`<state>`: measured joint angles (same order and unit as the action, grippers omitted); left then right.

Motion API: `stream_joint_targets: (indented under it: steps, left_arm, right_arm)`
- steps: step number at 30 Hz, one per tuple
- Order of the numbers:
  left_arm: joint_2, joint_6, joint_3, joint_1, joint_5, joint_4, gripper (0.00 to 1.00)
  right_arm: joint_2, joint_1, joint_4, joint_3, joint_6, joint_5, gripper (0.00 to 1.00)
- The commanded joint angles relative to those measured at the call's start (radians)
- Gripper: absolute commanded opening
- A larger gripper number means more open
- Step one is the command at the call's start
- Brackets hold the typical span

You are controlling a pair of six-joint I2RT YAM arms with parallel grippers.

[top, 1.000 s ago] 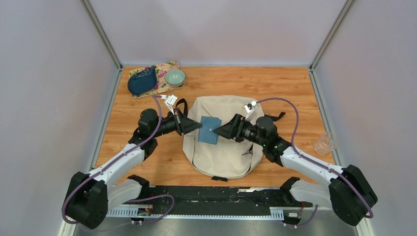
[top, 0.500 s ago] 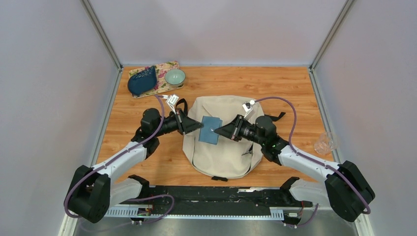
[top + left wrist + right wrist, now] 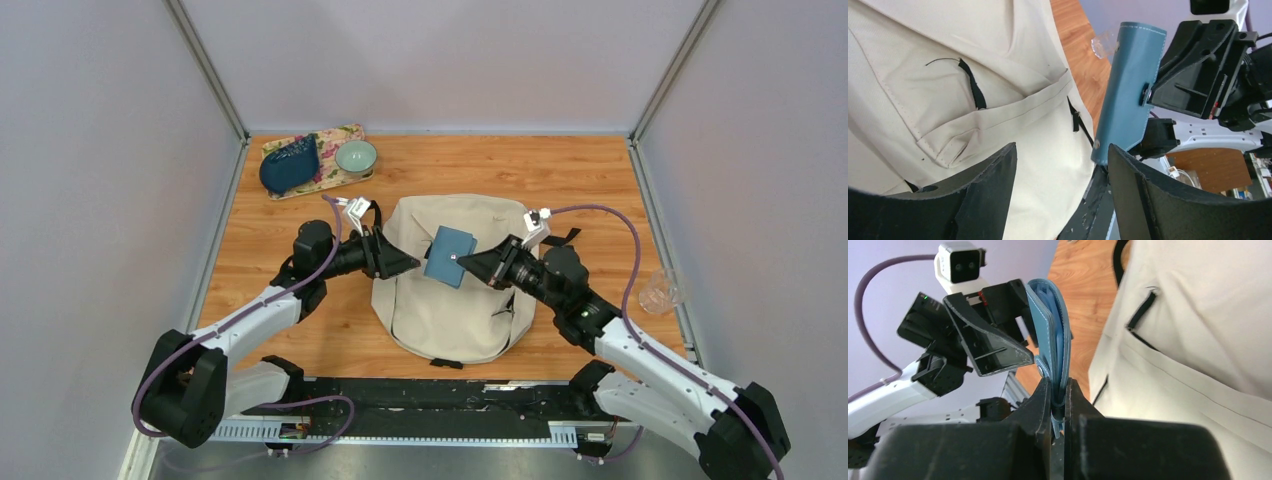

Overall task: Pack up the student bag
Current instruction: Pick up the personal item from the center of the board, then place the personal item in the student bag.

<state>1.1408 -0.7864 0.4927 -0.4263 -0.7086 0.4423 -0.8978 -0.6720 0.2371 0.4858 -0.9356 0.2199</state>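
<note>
The cream student bag (image 3: pixel 455 310) lies flat mid-table, front pocket up (image 3: pixel 948 60) (image 3: pixel 1198 340). Over its upper middle hangs a small blue snap-button pouch (image 3: pixel 450 256) (image 3: pixel 1128 90) (image 3: pixel 1050 330). My right gripper (image 3: pixel 466 262) (image 3: pixel 1058 390) is shut on the pouch's right edge. The pouch stands on edge between its black fingers (image 3: pixel 1188 80). My left gripper (image 3: pixel 408 264) (image 3: pixel 1062 150) is open just left of the pouch with nothing between its fingers; over the bag's left side it stays apart from the pouch.
At the back left, a floral mat (image 3: pixel 335 135) carries a dark blue pouch (image 3: pixel 289 165) and a pale green bowl (image 3: pixel 356 156). A clear glass (image 3: pixel 660 291) stands at the table's right edge. Grey walls close in on three sides.
The pouch passed from left to right: the right gripper shut on it and the left gripper opened. The right arm carried the pouch slightly right and farther back.
</note>
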Motion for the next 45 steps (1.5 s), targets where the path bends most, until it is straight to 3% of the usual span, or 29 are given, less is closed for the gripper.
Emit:
stream_joint_targets:
  steps: [1, 8, 15, 28, 38, 41, 43, 45]
  left_arm:
    - [-0.009, 0.085, 0.067, -0.018, 0.059, -0.052, 0.74]
    - [0.106, 0.373, 0.341, -0.186, 0.311, -0.378, 0.76]
    - [0.302, 0.383, 0.536, -0.325, 0.507, -0.557, 0.76]
    - [0.534, 0.263, 0.719, -0.404, 0.734, -0.72, 0.74]
    - [0.655, 0.164, 0.803, -0.407, 0.742, -0.732, 0.73]
    - [0.682, 0.161, 0.822, -0.407, 0.732, -0.726, 0.62]
    - [0.685, 0.164, 0.814, -0.405, 0.732, -0.715, 0.43]
    - [0.683, 0.168, 0.81, -0.405, 0.733, -0.708, 0.31]
  right_arm:
    - [0.173, -0.001, -0.194, -0.027, 0.034, -0.274, 0.0]
    - [0.544, -0.003, -0.571, -0.046, 0.005, -0.598, 0.0]
    - [0.787, -0.001, -0.775, -0.029, -0.014, -0.74, 0.0]
    - [0.806, -0.001, -0.828, -0.021, -0.017, -0.702, 0.0]
    - [0.797, -0.003, -0.779, -0.049, -0.02, -0.663, 0.0]
    - [0.787, -0.003, -0.771, -0.059, -0.023, -0.646, 0.0]
    - [0.786, -0.001, -0.766, -0.067, -0.026, -0.631, 0.0]
    - [0.784, -0.003, -0.765, -0.072, -0.029, -0.622, 0.0]
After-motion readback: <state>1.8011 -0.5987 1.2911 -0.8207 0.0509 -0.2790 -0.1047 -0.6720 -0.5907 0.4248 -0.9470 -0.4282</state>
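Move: The left hand is open; the bag's upper opening fold lies about 8 cm ahead, 10 cm right and 9 cm below. The personal item is some 8 cm to its right and 2 cm ahead, slightly higher, still in the right hand's grip. From the right hand, the bag's right edge is level, some 17 cm to the right and 18 cm below; the opening fold is about 5 cm ahead, 2 cm left and 12 cm below. Right swings the item 17 cm right; left goes 15 cm right, down and forward, closing on bag fabric. ##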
